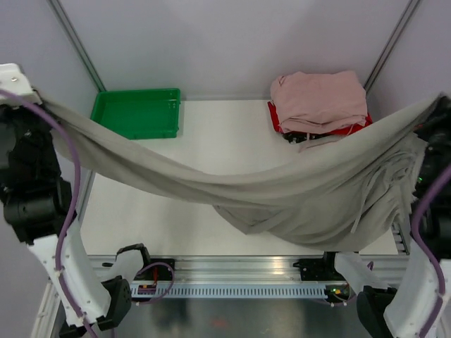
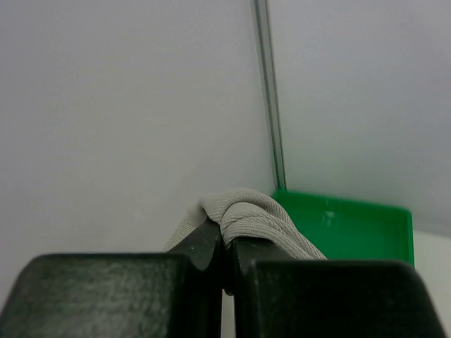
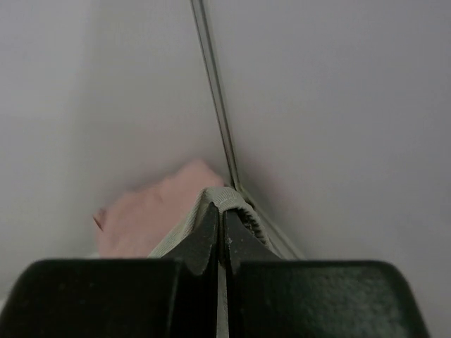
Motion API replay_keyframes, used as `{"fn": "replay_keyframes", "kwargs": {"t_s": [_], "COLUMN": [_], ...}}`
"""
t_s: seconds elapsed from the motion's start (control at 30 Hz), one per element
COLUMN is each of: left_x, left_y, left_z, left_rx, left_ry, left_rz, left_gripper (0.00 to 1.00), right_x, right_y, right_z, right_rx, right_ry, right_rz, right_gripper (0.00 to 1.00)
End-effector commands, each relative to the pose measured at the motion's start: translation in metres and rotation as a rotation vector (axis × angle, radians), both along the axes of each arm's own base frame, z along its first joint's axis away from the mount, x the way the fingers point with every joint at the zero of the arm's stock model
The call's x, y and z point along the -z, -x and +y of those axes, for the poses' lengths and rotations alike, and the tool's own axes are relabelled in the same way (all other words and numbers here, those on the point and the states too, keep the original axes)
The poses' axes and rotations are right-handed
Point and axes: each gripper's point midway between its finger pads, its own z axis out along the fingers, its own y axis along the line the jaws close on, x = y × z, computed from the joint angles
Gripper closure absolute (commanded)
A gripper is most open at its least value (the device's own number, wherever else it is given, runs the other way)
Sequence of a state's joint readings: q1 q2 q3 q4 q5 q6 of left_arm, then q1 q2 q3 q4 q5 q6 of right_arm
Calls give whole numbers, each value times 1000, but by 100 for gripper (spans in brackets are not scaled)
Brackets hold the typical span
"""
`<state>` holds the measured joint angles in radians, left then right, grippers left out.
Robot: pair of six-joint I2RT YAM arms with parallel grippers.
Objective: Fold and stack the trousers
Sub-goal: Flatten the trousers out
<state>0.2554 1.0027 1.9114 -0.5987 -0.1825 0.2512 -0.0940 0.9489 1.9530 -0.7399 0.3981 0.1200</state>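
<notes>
The taupe trousers (image 1: 282, 190) hang in a long sagging band across the table, stretched between both arms. Their lowest folds rest on the table near the front right. My left gripper (image 1: 36, 97) is raised at the far left and shut on one end of the trousers (image 2: 243, 215); the fabric bunches over its fingertips (image 2: 224, 236). High at the far right, my right gripper (image 1: 438, 105) is shut on the other end, the ribbed waistband (image 3: 229, 201) folding over its tips (image 3: 220, 222).
A green tray (image 1: 137, 113) stands at the back left of the white table (image 1: 211, 148). A pile of pale pink garments (image 1: 318, 98) lies on a red tray (image 1: 276, 120) at the back right. Grey walls with metal posts close in the back.
</notes>
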Motion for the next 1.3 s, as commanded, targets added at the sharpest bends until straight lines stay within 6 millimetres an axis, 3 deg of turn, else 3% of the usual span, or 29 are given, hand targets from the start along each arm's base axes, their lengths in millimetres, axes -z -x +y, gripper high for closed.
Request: {"fn": "replay_keyframes", "kwargs": {"t_s": [0.0,0.03,0.07,0.13,0.17,0.2,0.37,0.43,0.53,0.57,0.7,0.73,0.8,0.87,0.97,1.0,1.1,1.27], "left_x": [158,182,219,246,267,276,341,369,394,411,442,442,457,455,439,423,400,330], "left_y": [-99,-111,-121,-138,-145,-151,-182,-189,-193,-193,-203,-207,-204,-199,-186,-178,-158,-114], "left_z": [9,8,5,7,2,2,7,9,16,19,24,30,33,41,48,52,52,41], "left_rx": [79,99,127,155,190,200,203,194,152,136,127,100,77,33,-6,-30,-41,-8], "left_ry": [219,242,276,304,329,339,426,464,480,485,501,492,502,474,427,407,353,204], "left_rz": [456,510,584,609,647,661,818,890,946,985,1051,1056,1133,1150,1147,1118,1092,931], "left_gripper": [98,98,98,98,98,98,98,98,98,98,98,98,98,98,98,98,98,98], "right_x": [123,155,170,207,219,248,294,320,341,352,382,393,390,389,366,362,337,285], "right_y": [-66,-76,-84,-98,-102,-112,-155,-170,-185,-190,-201,-204,-207,-203,-194,-186,-167,-125], "right_z": [-24,-28,-34,-40,-52,-50,-56,-62,-65,-68,-78,-80,-84,-89,-95,-96,-98,-99], "right_rx": [123,151,178,175,195,140,43,44,35,44,78,82,99,135,175,188,225,296], "right_ry": [-97,-98,-101,-118,-144,-171,-252,-284,-288,-296,-317,-323,-321,-319,-293,-289,-278,-234], "right_rz": [370,449,489,577,593,638,628,680,702,718,771,800,810,829,806,816,793,698], "right_gripper": [100,100,100,100,100,100,100,100,100,100,100,100,100,100,100,100,100,100]}}
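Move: The left hand pinches the trousers high above the table; their sagging middle lies about 42 cm to its right, 2 cm nearer the base and some 27 cm lower. From the right hand that middle is 36 cm left, 2 cm back and 26 cm below. The green tray is 36 cm ahead of the left hand, 3 cm right and 58 cm down; the pink pile is 38 cm ahead of the right hand, 6 cm left and 53 cm down. Both hands keep their pinch on the trousers' upper edge and whip it fast down and forward, nearly 50 cm down on the left, a little over 40 on the right, and almost 20 cm out, wrists tipping steeply downward. The right also drifts outward, widening the spread; both then lift 8 to 10 cm and ease back slightly. ##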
